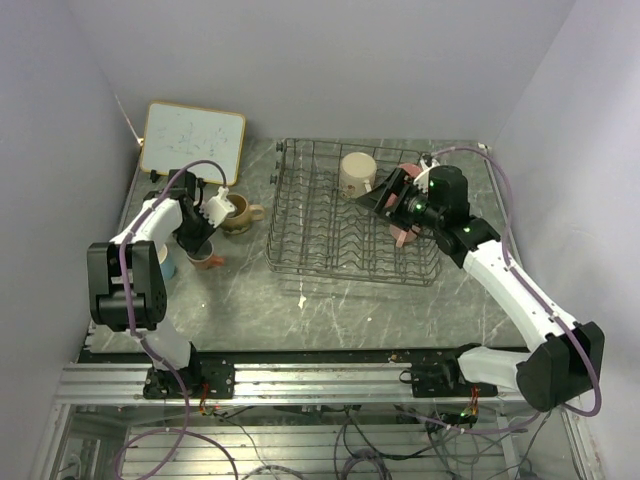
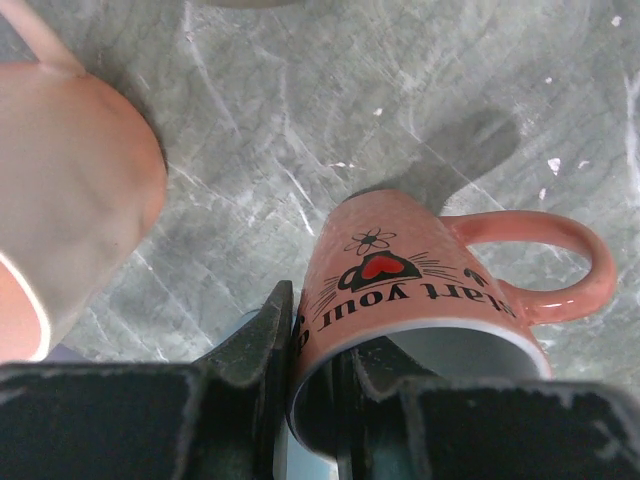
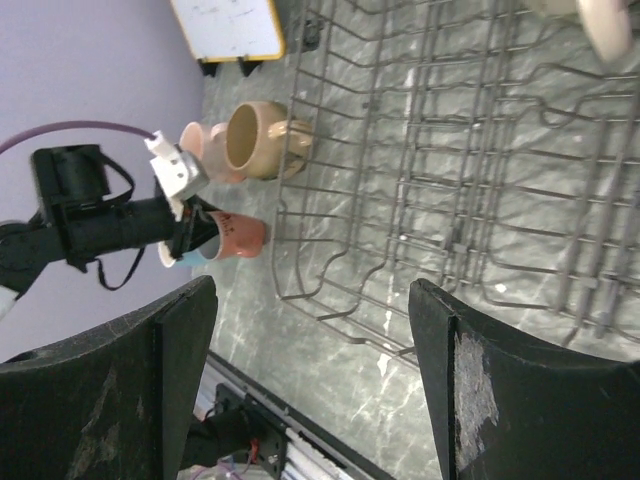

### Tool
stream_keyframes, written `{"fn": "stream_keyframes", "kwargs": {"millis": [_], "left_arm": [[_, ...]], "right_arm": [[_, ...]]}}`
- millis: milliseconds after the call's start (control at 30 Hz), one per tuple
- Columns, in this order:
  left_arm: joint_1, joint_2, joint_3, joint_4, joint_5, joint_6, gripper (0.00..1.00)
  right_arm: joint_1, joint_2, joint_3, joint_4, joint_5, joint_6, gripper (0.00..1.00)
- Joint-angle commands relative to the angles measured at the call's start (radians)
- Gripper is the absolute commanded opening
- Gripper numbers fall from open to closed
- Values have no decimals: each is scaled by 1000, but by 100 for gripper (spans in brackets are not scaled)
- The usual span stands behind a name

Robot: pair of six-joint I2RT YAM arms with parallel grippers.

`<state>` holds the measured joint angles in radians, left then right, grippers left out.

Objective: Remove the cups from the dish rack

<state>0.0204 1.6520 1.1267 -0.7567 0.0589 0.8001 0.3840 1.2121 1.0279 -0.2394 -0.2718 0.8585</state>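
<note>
The dark wire dish rack (image 1: pixel 345 245) stands mid-table. A cream cup (image 1: pixel 357 172) sits upside down in its far part, and pink cups (image 1: pixel 404 236) show partly behind my right arm. My right gripper (image 1: pixel 388 196) hovers over the rack's right side, open, with nothing between its fingers (image 3: pixel 185 340). Left of the rack, my left gripper (image 1: pixel 205 243) is shut on a salmon cup (image 2: pixel 420 275) printed "start your day". One finger is inside the rim, the other outside. The cup stands upright on the table. A tan cup (image 1: pixel 240 213), a pink cup (image 2: pixel 70 200) and a light blue cup (image 1: pixel 167 264) stand beside it.
A wood-framed whiteboard (image 1: pixel 192 140) leans at the back left corner. Purple walls close in the table on the left, back and right. The arms' mounting rail (image 1: pixel 300 375) runs along the near edge. The right wrist view also shows the rack (image 3: pixel 450 150) and the tan cup (image 3: pixel 255 140).
</note>
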Motion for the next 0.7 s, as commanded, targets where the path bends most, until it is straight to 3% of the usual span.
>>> {"fn": "stream_keyframes", "kwargs": {"millis": [0,33,67,167,267,333,667], "left_arm": [[-7,10,57,16,-20,-21,10],[-7,10,54,20,-27,-19,14],[-7,8,50,23,-35,-16,25],[-7,-4,45,22,-47,-15,68],[-7,-32,51,15,-46,-11,89],[-7,-53,64,5,-40,-14,93],[-7,-162,271,-153,20,-46,93]], "right_arm": [[-35,13,41,-59,43,-80,78],[-39,27,53,-71,64,-98,78],[-40,42,66,-80,87,-118,78],[-40,99,112,-90,158,-172,78],[-40,174,176,-101,224,-220,78],[-40,234,214,-100,255,-248,78],[-25,527,458,-117,384,-394,74]]}}
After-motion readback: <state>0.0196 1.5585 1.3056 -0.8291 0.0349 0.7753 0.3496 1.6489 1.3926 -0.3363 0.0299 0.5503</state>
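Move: The left hand still pinches the wall of the terracotta cup, whose middle is about 3 cm to its right and 2 cm below; the peach cup is roughly 9 cm ahead and 5 left, the tan cup 9 ahead and 12 right, the blue cup 5 back and 7 left. From the right hand the white cup in the rack lies some 19 cm ahead, 3 left and 17 below; the back pink cup is 18 ahead and 11 right, the front pink cup 5 ahead and 10 right, both about as low. The left fingers spread wide with barely a centimetre of forward drift, let go of the terracotta cup's wall and come up out of it about 8 cm, easing forward as they rise and tilting a little. Meanwhile the right hand, open and empty, reaches about 12 cm forward over the rack towards the white cup, sinking 5 cm and drifting slightly right, while it rolls some 25 degrees, left side down, so its fingers point more steeply down. ##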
